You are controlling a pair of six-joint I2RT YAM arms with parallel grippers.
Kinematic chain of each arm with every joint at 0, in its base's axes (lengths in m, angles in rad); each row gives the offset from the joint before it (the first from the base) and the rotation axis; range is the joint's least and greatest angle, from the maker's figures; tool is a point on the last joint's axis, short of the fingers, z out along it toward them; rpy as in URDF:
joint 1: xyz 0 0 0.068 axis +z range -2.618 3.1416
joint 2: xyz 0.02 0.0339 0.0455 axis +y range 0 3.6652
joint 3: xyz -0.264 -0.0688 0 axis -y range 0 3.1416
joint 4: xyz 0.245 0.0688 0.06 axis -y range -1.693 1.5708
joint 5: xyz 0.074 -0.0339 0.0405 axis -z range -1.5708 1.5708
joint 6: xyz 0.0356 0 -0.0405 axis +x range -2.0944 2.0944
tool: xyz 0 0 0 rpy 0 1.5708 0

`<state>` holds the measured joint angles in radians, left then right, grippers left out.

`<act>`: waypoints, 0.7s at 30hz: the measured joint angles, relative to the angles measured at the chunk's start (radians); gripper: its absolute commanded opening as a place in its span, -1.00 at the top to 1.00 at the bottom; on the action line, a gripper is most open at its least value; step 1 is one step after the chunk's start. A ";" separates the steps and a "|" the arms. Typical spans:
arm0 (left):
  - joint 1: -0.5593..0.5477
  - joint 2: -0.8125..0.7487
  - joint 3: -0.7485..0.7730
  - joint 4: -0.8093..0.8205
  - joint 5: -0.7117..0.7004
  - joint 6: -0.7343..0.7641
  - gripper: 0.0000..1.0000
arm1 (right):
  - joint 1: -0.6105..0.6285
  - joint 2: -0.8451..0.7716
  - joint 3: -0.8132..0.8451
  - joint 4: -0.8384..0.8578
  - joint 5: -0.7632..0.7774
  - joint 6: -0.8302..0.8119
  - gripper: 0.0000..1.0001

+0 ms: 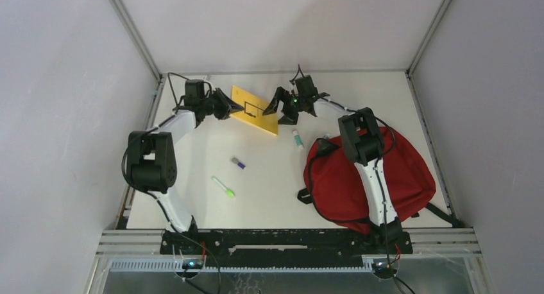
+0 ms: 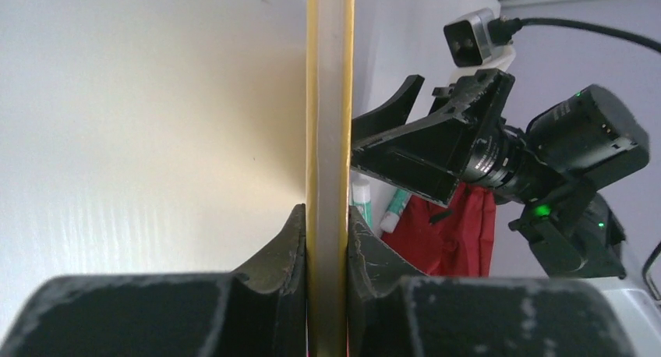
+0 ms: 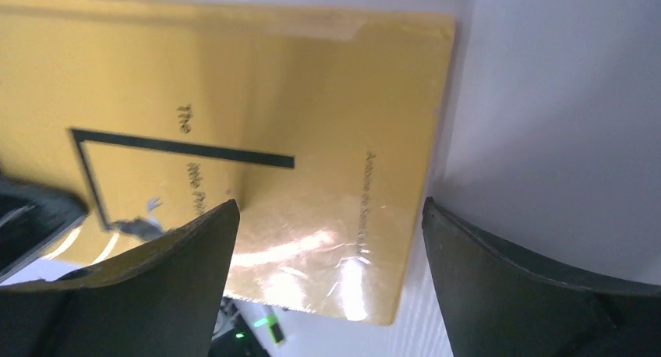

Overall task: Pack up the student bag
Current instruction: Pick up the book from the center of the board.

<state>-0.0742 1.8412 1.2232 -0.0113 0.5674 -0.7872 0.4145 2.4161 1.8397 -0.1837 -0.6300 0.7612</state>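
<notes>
A thin yellow book [image 1: 255, 109] sits at the back of the table, between the two grippers. My left gripper [image 1: 228, 108] is shut on the book's left edge. In the left wrist view that edge [image 2: 330, 100] runs straight up between both pads [image 2: 294, 240]. My right gripper [image 1: 278, 112] stands open at the book's right end. In the right wrist view the cover [image 3: 234, 123] fills the space beyond the spread fingers [image 3: 327, 209], and I cannot tell whether they touch it. The student bag [image 1: 410, 169], red with black straps, lies at the right under the right arm.
A white and green tube [image 1: 297, 138] lies just left of the bag. A small purple item [image 1: 238, 163] and a green-tipped white marker [image 1: 223, 187] lie mid-table. Metal frame posts and grey walls close in the table on three sides.
</notes>
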 measured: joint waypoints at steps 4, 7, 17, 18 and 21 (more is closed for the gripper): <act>-0.018 -0.071 -0.001 -0.102 -0.016 0.023 1.00 | 0.022 -0.074 -0.010 -0.148 0.116 -0.082 -0.98; -0.024 -0.140 -0.003 -0.149 -0.016 0.029 1.00 | 0.029 -0.208 -0.072 -0.240 0.242 -0.140 -0.98; -0.023 -0.533 -0.053 -0.183 -0.016 0.032 1.00 | 0.119 -0.904 -0.492 -0.328 0.699 -0.270 -0.90; -0.025 -0.583 -0.070 -0.192 -0.017 0.035 1.00 | 0.159 -0.955 -0.542 -0.344 0.743 -0.275 -0.86; -0.053 -0.724 -0.119 -0.230 -0.045 0.047 1.00 | 0.322 -1.060 -0.678 -0.397 0.881 -0.276 -0.86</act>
<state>-0.1272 1.1168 1.1042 -0.2413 0.5224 -0.7403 0.7364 1.3563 1.1618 -0.5812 0.2512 0.4850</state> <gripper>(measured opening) 0.199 0.935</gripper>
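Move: In the left fingers the yellow book is still pinched by its left end, its middle about 6 cm right and 4 cm below that hand. The red bag lies some 43 cm right and 22 cm back from the left hand, 9 cm lower. From the open right hand the bag is about 31 cm right and 22 cm back, near its own height; the nearer glue stick is 7 cm right and 8 cm back, and the book's middle 6 cm left. Keeping its pinch on the book, the left hand lifts it about 20 cm while drawing back some 13 cm, the rise getting quicker as the fingers tip upward. The right hand, wide open, leaves the book's other end, first rising about 16 cm and going right, then sweeping back towards the bag as its fingers swing to point steeply down. ##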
